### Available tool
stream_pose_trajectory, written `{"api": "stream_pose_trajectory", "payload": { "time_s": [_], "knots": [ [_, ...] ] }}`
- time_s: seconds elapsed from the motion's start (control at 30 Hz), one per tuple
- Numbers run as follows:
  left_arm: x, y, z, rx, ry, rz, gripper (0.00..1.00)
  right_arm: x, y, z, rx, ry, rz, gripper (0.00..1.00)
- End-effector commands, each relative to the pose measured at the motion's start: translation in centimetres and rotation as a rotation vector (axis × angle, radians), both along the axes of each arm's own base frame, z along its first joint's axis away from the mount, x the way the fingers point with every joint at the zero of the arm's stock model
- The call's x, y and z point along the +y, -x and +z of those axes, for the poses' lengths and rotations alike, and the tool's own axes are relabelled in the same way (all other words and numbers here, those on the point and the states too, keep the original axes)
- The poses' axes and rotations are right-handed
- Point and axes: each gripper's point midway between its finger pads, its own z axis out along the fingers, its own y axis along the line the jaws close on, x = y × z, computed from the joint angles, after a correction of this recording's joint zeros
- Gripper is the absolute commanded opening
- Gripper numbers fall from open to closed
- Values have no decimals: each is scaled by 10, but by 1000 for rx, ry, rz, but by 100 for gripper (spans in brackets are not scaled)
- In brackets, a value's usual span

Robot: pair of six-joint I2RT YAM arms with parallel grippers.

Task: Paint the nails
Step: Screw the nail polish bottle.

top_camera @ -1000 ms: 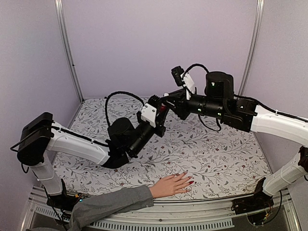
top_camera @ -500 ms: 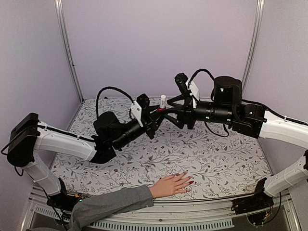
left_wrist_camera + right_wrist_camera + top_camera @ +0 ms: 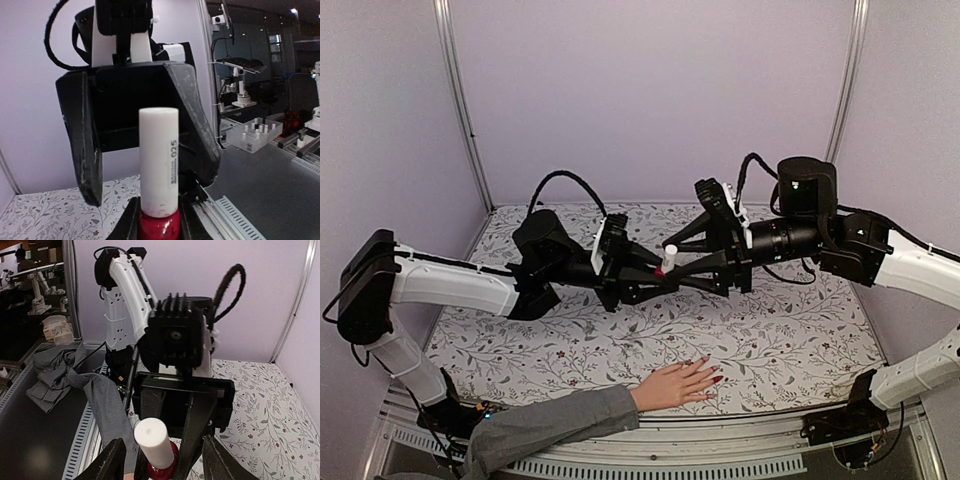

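A small red bottle (image 3: pixel 662 271) with a tall white cap (image 3: pixel 669 254) stands upright in my left gripper (image 3: pixel 658 275), which is shut on its red body (image 3: pixel 159 226). My right gripper (image 3: pixel 692 258) is open. Its black fingers (image 3: pixel 84 145) straddle the white cap (image 3: pixel 154 441) with a gap on each side. A pale hand (image 3: pixel 672 386) in a grey sleeve (image 3: pixel 550 422) lies flat at the table's near edge, below both grippers. The nails (image 3: pixel 717 379) point right and some show red.
A floral cloth (image 3: pixel 790 330) covers the table. A metal rail (image 3: pixel 720 440) runs along its near edge. Purple walls with metal posts (image 3: pixel 460 100) close in the back and sides. Grey fabric (image 3: pixel 55 375) hangs beyond the rail.
The right gripper has opened from shut and let go of the white cap. Both grippers and the bottle have come nearer to the table's near edge.
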Motion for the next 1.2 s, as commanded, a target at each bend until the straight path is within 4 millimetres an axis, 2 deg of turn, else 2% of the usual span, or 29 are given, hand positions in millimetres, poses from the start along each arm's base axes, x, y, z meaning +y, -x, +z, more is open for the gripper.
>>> {"api": "stream_pose_trajectory", "payload": {
  "time_s": [0.0,0.13,0.3,0.67,0.73,0.93,1.1,1.17],
  "knots": [
    [1,23,-5,33,-44,-210,0,-2,30,10,-36,-8,192,52],
    [0,26,-7,49,-49,-253,0,-1,33,11,-38,-7,219,49],
    [0,27,-7,54,-48,-272,0,0,35,9,-34,14,233,36],
    [-1,26,-6,51,-42,-268,0,5,35,-3,-20,56,248,34],
    [-1,25,-5,50,-41,-264,0,6,35,-4,-18,62,245,30],
    [0,19,-2,48,-21,-211,0,8,31,-4,-8,73,226,3],
    [0,7,5,35,6,-107,0,11,27,-7,0,85,203,0],
    [0,0,7,30,12,-55,0,14,14,-7,14,88,129,0]
  ]
}}
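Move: The white cap of the nail polish bottle already stands between the right gripper's open fingers, about 1 cm to the left of its hand point and 1 cm above it. The red bottle body is right below the cap, some 3 cm under the right hand point. It is held in the left fingers, with the cap about 4 cm above the left hand. The model hand lies on the table roughly 12 cm back from the right hand and 30 cm below. Close the right fingers on the cap until they pinch its sides, but first carry both grippers back together about 3 cm, easing to a near stop. Keep the left fingers shut on the red bottle, sink that hand slightly and turn it some 15 degrees clockwise, while the right wrist turns about as far counter-clockwise. ##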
